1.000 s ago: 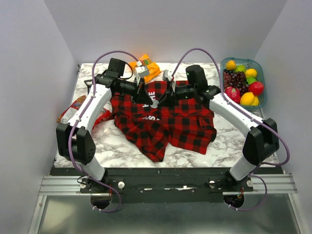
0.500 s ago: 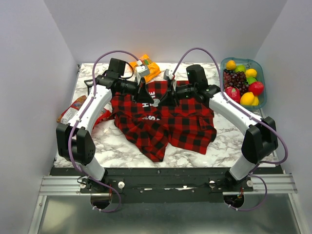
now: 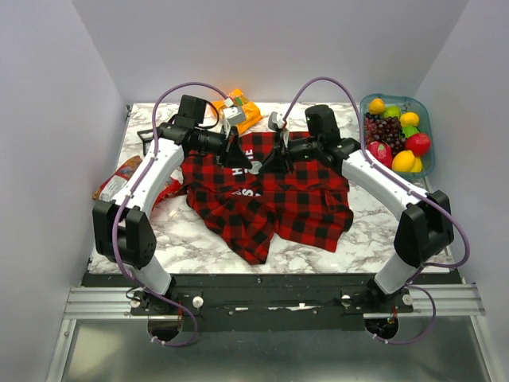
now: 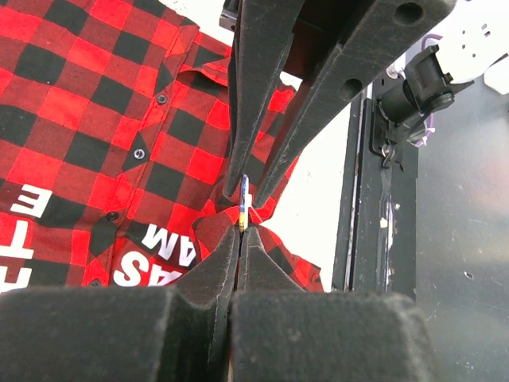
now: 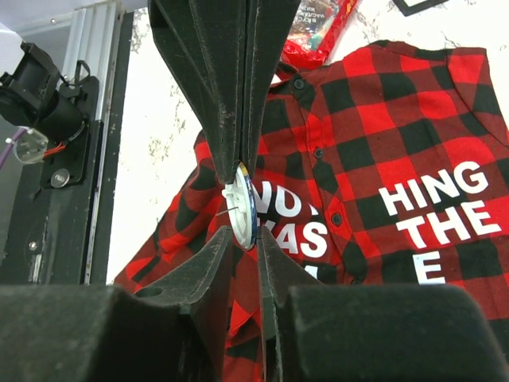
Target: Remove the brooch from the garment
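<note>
The red-and-black plaid garment (image 3: pixel 286 203) with white lettering lies spread on the marble table; it also shows in the left wrist view (image 4: pixel 87 119) and in the right wrist view (image 5: pixel 398 135). The brooch (image 5: pixel 243 205) is a small white disc with a blue rim, its pin sticking out sideways. It is held well above the garment, and in the left wrist view (image 4: pixel 243 199) it shows edge-on. My left gripper (image 4: pixel 240 232) is shut on one edge of it. My right gripper (image 5: pixel 246 235) is closing on the opposite edge. Both grippers meet over the garment's upper middle (image 3: pixel 248 159).
An orange snack packet (image 3: pixel 240 110) lies at the back. A teal tray (image 3: pixel 427 119) of fruit stands at the back right. A red packet (image 3: pixel 126 177) lies at the left edge. The black rail (image 4: pixel 382 199) runs along the table's near edge.
</note>
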You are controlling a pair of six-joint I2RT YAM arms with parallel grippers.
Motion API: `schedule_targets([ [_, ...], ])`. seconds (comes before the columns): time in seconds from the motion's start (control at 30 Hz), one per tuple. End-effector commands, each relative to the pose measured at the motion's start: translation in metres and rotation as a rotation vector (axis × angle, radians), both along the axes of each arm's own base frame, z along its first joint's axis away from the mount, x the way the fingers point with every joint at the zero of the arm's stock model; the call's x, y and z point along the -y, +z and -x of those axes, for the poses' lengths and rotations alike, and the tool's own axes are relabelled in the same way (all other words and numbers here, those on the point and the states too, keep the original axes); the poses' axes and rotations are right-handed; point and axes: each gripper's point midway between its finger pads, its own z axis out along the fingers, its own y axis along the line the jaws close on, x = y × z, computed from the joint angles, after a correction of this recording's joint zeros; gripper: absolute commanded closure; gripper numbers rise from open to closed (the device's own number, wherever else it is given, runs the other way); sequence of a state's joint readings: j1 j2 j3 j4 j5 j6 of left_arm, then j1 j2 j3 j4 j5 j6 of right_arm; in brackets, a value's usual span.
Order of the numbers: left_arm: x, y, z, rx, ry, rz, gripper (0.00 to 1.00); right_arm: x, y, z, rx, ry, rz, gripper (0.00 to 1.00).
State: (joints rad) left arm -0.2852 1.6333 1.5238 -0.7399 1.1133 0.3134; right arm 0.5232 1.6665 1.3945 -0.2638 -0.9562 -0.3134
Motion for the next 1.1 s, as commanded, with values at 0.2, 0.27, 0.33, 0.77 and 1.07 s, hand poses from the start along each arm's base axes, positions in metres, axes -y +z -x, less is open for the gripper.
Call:
schedule_targets([
  [0.2, 0.006, -0.001, -0.018, 0.02, 0.026, -0.014, 0.97, -0.002, 0.011, -0.001, -0.009, 0.014, -0.032, 0.99],
  [0.27, 0.006, 0.002, -0.02, 0.022, 0.042, -0.015, 0.81, 0.0, 0.009, -0.003, -0.019, -0.004, -0.028, 1.0],
  [0.33, 0.005, 0.008, -0.019, 0.033, 0.048, -0.008, 0.71, 0.002, 0.007, -0.005, -0.03, -0.026, -0.023, 1.0],
  [0.77, 0.019, 0.015, -0.013, 0.19, 0.055, 0.019, 0.55, 0.004, 0.0, -0.006, -0.095, -0.057, -0.028, 1.0],
  [1.07, 0.025, 0.008, -0.006, 0.246, 0.007, -0.027, 0.61, 0.006, 0.0, -0.007, -0.101, -0.068, -0.032, 1.0],
])
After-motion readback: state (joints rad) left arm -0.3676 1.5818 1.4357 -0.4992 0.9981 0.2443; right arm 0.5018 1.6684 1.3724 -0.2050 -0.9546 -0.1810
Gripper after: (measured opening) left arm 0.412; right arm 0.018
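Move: The brooch, held up by its rim in the shut left fingers, has its middle about 2 cm to the right of the left hand point, at its height and level with it fore and aft. From the right hand, whose fingers are parted about it, it lies some 2 cm to the left. The garment's middle is around 20 cm below the left hand, 2 cm ahead and 4 cm right; the orange bag lies 25 cm ahead of that hand, 5 cm left, equally low. Shut the right fingers on the brooch's rim and keep it there in the air, rolling that wrist only slightly. Then open the left fingers to nearly half, easing that gripper forward about 1.5 cm; draw it partly back as you bring it some 2 cm right, over the brooch, rolling the wrist about 10 degrees, so its parted fingers straddle the disc. ##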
